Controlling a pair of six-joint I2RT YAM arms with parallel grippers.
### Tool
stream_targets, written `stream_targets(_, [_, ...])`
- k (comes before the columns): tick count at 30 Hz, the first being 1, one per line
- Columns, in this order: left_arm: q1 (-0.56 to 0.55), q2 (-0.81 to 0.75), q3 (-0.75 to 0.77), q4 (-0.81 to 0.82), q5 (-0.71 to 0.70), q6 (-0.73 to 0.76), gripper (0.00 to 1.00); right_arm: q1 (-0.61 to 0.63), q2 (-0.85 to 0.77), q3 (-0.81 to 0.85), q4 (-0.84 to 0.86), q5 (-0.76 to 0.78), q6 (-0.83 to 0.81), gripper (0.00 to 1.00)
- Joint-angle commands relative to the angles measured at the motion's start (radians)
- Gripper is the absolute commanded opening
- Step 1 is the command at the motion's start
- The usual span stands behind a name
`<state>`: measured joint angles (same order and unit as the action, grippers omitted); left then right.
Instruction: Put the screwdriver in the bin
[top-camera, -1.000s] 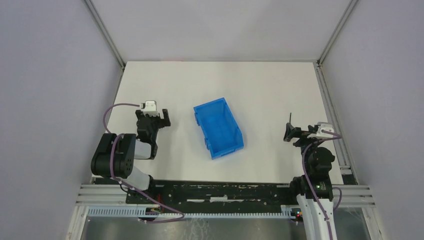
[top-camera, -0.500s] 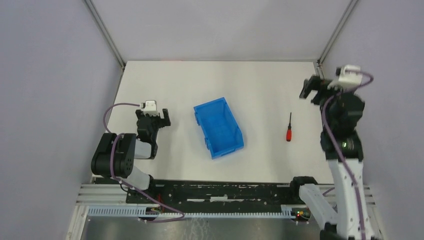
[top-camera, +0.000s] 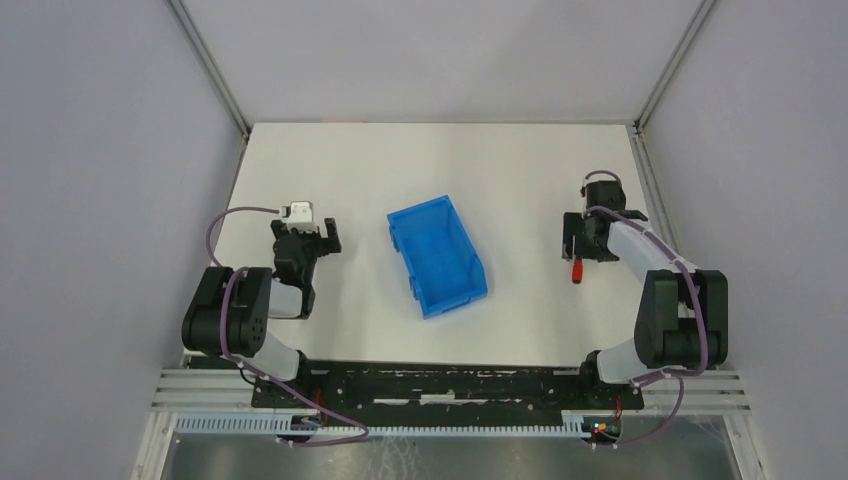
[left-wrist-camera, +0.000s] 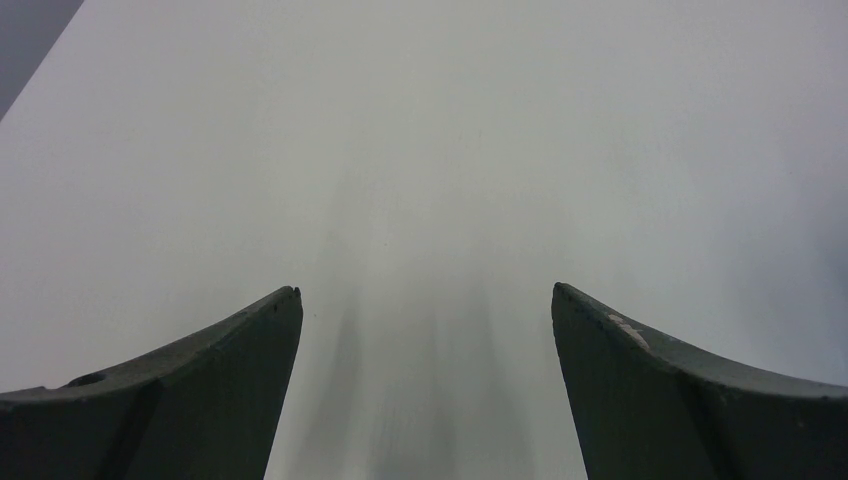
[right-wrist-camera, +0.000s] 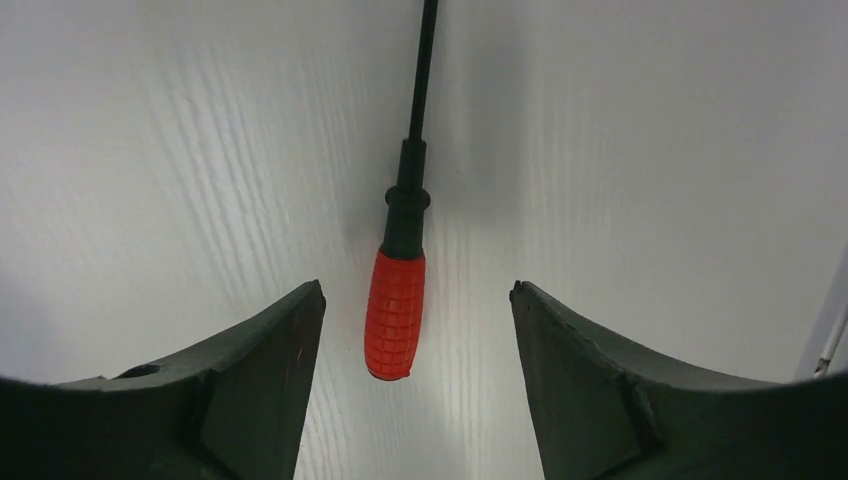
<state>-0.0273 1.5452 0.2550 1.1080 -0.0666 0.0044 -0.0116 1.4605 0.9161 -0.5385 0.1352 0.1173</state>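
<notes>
The screwdriver (right-wrist-camera: 396, 312) lies flat on the white table, red ribbed handle toward me and thin black shaft pointing away. My right gripper (right-wrist-camera: 416, 290) is open and low over it, its fingers on either side of the handle without touching it. In the top view only the screwdriver's red handle (top-camera: 576, 272) shows, just below the right gripper (top-camera: 582, 247), which hides the shaft. The blue bin (top-camera: 437, 255) stands empty mid-table, well to the left of the screwdriver. My left gripper (top-camera: 322, 236) rests open left of the bin, with only bare table between its fingers (left-wrist-camera: 240, 350).
The white table (top-camera: 500, 170) is enclosed by grey walls, with metal frame posts (top-camera: 665, 70) at the back corners. A rail (top-camera: 440, 385) carrying both arm bases runs along the near edge. A purple cable (top-camera: 225, 225) loops beside the left arm.
Half a second ago the right arm was raised toward the back right corner; it has come down over the screwdriver. The left arm, the bin and the screwdriver have not moved.
</notes>
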Motion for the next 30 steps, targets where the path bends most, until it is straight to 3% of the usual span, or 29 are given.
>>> stream_targets(1, [0.007, -0.017, 0.003, 0.032, 0.014, -0.029, 1.0, -0.016, 0.04, -0.056, 0.098, -0.003, 0.02, 0.73])
stream_targets(8, [0.007, -0.017, 0.003, 0.032, 0.014, -0.029, 1.0, -0.025, 0.122, -0.1, 0.15, 0.01, 0.01, 0.44])
stream_targets(14, [0.007, -0.017, 0.003, 0.032, 0.013, -0.029, 1.0, -0.027, 0.107, 0.043, -0.032, -0.005, -0.024, 0.02])
stream_targets(21, [0.007, -0.017, 0.003, 0.033, 0.014, -0.029, 1.0, -0.025, 0.033, 0.399, -0.456, -0.042, -0.047, 0.0])
stream_targets(30, [0.007, -0.017, 0.003, 0.032, 0.014, -0.029, 1.0, 0.049, -0.063, 0.523, -0.531, -0.046, 0.029, 0.0])
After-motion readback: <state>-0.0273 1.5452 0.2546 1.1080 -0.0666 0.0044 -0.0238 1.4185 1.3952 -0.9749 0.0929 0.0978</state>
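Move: The screwdriver lies flat below the right hand, shaft pointing forward, its middle about 2 cm ahead of the hand, about level sideways and 5 cm down; the red handle comes back beneath the open fingers. The blue bin's centre is roughly 37 cm to the right hand's left, 2 cm ahead and 2 cm lower. From the left hand the screwdriver lies about 70 cm to the right, 4 cm back and 6 cm down. The right hand sinks about 4.5 cm onto the screwdriver, drawing back some 2 cm as its half-closing fingers come down either side of the red handle, and pinches it just behind the black collar. It then lifts steeply, about 18 cm up from the table, drifting a few centimetres forward on the way while the fingers tip some 10 degrees back up towards forward and keep their grip. ##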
